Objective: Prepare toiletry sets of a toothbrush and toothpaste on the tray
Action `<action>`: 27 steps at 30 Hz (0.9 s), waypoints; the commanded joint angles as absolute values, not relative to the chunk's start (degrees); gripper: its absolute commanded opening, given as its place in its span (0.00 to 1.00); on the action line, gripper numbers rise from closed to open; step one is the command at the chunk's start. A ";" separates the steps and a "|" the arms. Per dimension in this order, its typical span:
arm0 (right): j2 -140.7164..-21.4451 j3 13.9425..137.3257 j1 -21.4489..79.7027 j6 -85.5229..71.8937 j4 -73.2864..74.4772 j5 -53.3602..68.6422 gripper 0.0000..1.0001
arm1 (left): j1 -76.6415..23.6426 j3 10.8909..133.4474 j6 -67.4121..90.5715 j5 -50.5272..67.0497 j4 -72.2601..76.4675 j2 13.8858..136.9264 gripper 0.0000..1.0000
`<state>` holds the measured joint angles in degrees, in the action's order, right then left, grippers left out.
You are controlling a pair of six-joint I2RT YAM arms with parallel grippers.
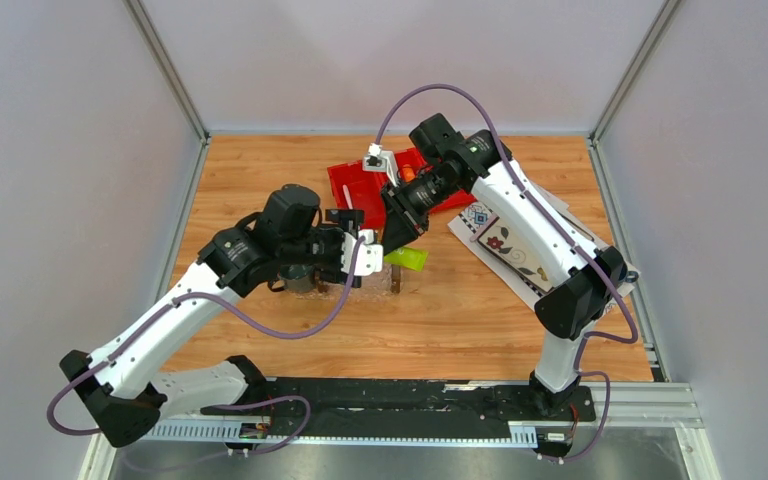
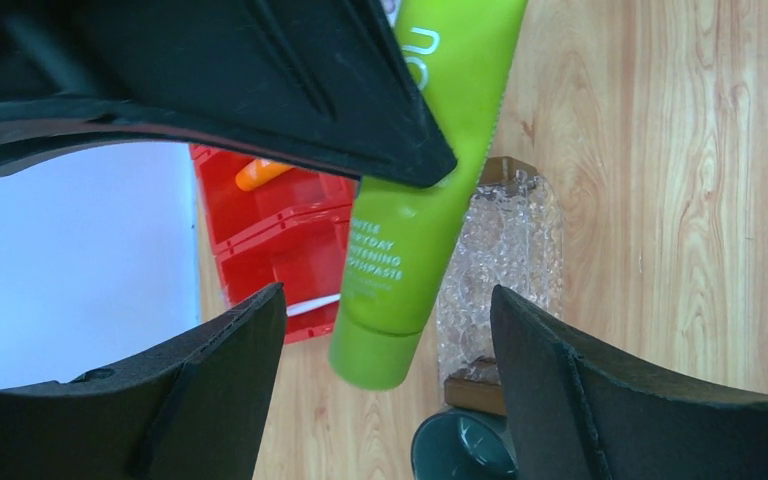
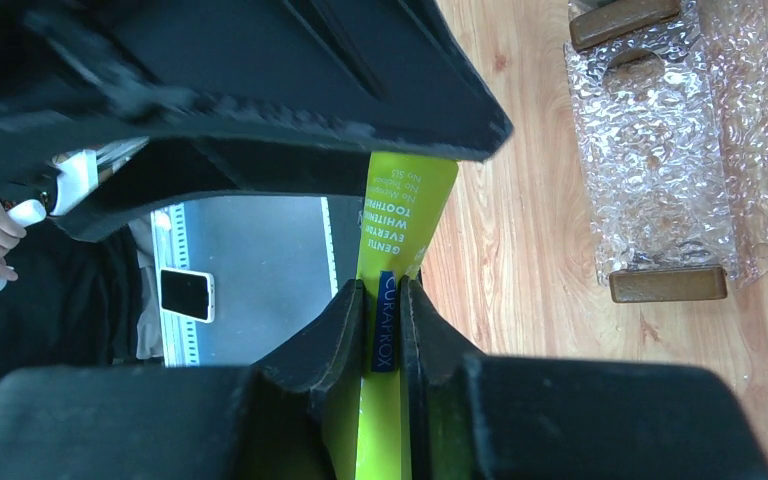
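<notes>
My right gripper [image 3: 384, 300] is shut on the flat end of the lime green toothpaste [image 3: 405, 210], holding it above the wood. The tube's cap end [image 2: 375, 355] hangs between the fingers of my open left gripper [image 2: 388, 300], which do not touch it. In the top view the two grippers meet just behind the tray [image 1: 380, 283]. The clear tray [image 2: 505, 250] with brown end handles lies bare below and beside the tube. An orange toothpaste [image 2: 260, 175] and the white toothbrush [image 2: 310, 305] lie in the red bin [image 2: 270, 220].
A dark grey-green mug [image 2: 460, 450] stands by the tray's left handle, under my left arm. The flower-patterned cloth [image 1: 510, 245] lies at the right under my right arm. The red bin [image 1: 360, 185] sits at the back centre.
</notes>
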<state>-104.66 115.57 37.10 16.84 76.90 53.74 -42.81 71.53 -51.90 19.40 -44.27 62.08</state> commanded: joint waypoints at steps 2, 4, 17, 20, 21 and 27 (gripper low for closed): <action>-103.36 117.86 37.62 17.93 76.90 56.60 0.00 | -45.44 69.26 -53.35 17.32 -39.29 63.37 0.77; -103.27 117.60 37.44 18.11 76.82 56.78 0.00 | -46.40 67.86 -53.44 16.70 -37.27 63.46 0.75; -100.99 116.19 37.53 18.28 76.11 53.88 0.07 | -47.02 64.25 -49.13 15.65 -33.75 61.70 0.00; -100.02 116.37 37.53 18.28 75.85 51.34 0.37 | -46.93 62.84 -47.64 15.12 -33.58 60.03 0.00; -99.32 116.45 37.62 18.28 75.76 49.85 0.43 | -46.93 62.15 -47.38 14.94 -33.49 58.99 0.00; -95.72 118.82 36.48 17.49 74.62 43.34 0.72 | -46.50 60.21 -43.51 13.88 -33.40 55.11 0.00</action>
<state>-100.60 115.46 37.30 17.63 76.82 47.90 -46.78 60.34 -47.37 14.20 -35.07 58.57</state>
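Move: The green toothpaste tube is held aloft in the right fingers, its middle roughly at that hand's own point. From the open left hand, the tube's middle lies about 6 cm to the right, 3 cm below and level fore and aft, with the cap end nearer. The bubble-wrap pack is on the table straight below the left hand, roughly 25 cm down. The dark cup stands some 12 cm to the left of that hand, level with it, and the red tray about 16 cm ahead and 9 cm to its right. Downward and to its right, the open left hand eases about 3.5 cm onto the cap end of the tube and closes, pinching it while the right hand keeps still. With that grip held, it drifts about 2 cm back to the left and a little lower and back; meanwhile the right fingers open wide, let go of the tube, and begin backing off up and to the right, tilting slightly. ##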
